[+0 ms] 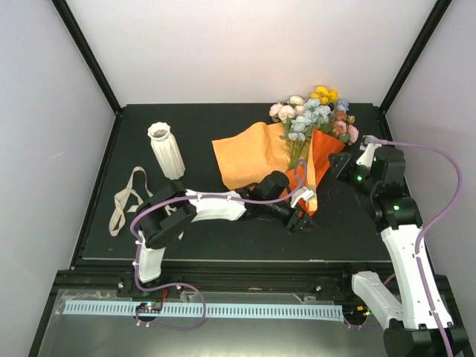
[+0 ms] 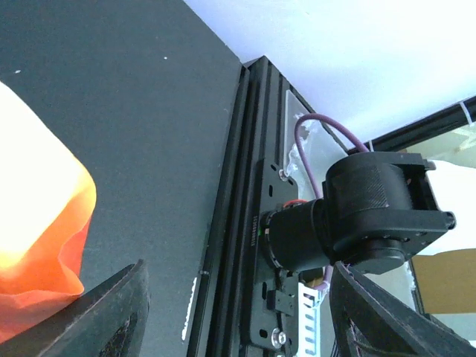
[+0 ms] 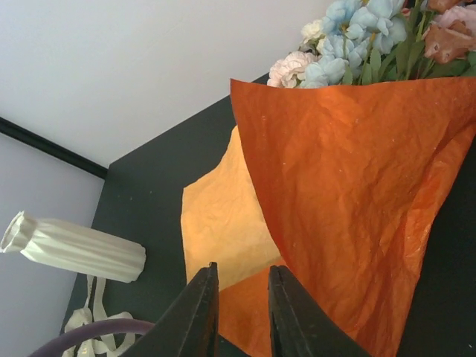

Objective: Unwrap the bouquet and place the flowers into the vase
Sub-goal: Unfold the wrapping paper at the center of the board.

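Note:
The bouquet [image 1: 316, 160] lies on the black table, its orange paper [image 1: 249, 152] partly unfolded to the left. The flowers [image 1: 316, 111] stick out at the far end; in the right wrist view the flowers [image 3: 349, 44] rise above the paper [image 3: 357, 186]. The ribbed off-white vase [image 1: 166, 149] stands upright to the left, and the right wrist view also shows the vase [image 3: 74, 249]. My left gripper [image 1: 301, 212] is open at the bouquet's near tip, the paper [image 2: 37, 223] beside its left finger. My right gripper [image 1: 341, 165] sits at the paper's right side, jaws narrowly apart with nothing between them.
A cream ribbon [image 1: 126, 197] lies loose at the table's left edge, near the vase. The black frame rail [image 2: 234, 223] and the right arm's base joint [image 2: 364, 216] fill the left wrist view. White walls enclose the table on three sides.

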### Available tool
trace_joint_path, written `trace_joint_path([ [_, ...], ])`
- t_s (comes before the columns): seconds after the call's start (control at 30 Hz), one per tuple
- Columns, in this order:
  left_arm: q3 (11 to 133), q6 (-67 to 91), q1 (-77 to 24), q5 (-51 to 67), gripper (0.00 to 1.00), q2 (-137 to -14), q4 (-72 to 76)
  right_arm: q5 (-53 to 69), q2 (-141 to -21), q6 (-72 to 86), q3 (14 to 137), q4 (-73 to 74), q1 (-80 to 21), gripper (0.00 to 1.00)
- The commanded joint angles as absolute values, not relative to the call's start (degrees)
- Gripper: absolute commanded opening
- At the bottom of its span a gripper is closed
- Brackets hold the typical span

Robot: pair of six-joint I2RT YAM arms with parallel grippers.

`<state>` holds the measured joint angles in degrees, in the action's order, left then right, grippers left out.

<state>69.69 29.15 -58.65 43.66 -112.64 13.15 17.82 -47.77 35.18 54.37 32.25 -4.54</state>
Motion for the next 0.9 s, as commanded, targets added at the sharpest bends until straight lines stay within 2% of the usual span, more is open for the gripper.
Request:
trace_joint_path([
  [0.0, 68.1, 29.4, -58.8, 43.1, 0.67, -111.9, 17.3, 17.4, -48.0, 35.9, 54.7, 31.6, -4.9, 0.21],
  [0.03, 67.8, 29.1, -58.8, 42.8, 0.67, -111.7, 17.4, 17.5, -48.1, 35.9, 55.1, 31.6, -4.9, 0.22],
  [0.17, 67.1, 28.0, -58.7, 42.0, 0.67, -111.5, 17.2, 18.3, -48.8, 34.4, 53.8, 29.5, -4.9, 0.41],
  [0.33, 65.8, 27.9, -58.7, 41.5, 0.68, -111.6, 19.0, 20.0, -53.1, 31.3, 50.9, 26.5, -5.8, 0.49],
  [0.63, 65.5, 27.9, -58.7, 41.3, 0.68, -113.2, 19.5, 23.6, -64.6, 26.2, 53.0, 23.7, -10.2, 0.53],
  [0.87, 65.7, 27.0, -58.7, 41.0, 0.68, -113.7, 18.3, 10.7, -72.1, 25.2, 58.6, 30.3, -12.2, 0.53],
])
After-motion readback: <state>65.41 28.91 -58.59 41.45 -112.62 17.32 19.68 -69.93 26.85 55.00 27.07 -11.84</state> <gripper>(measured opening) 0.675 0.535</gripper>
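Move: The raised right flap of the orange wrapping paper stands about 10 cm ahead of the right hand, 2 cm to its left and some 16 cm below. Farther out, the flower heads lie roughly 26 cm ahead, level sideways and 20 cm below that hand; their stems are about 18 cm ahead, 8 cm left and 24 cm down. From the left hand the flap lies some 22 cm ahead and 11 cm to its right, near its height. Down first of all, by almost 10 cm, and about 5 cm each forward and to the left, the right hand closes in on the inner edge of the raised paper flap, its fingers tipping down and swinging counter-clockwise while they open from a quarter to about half. The left hand, still open by the paper's near end, sinks some 2 cm. ##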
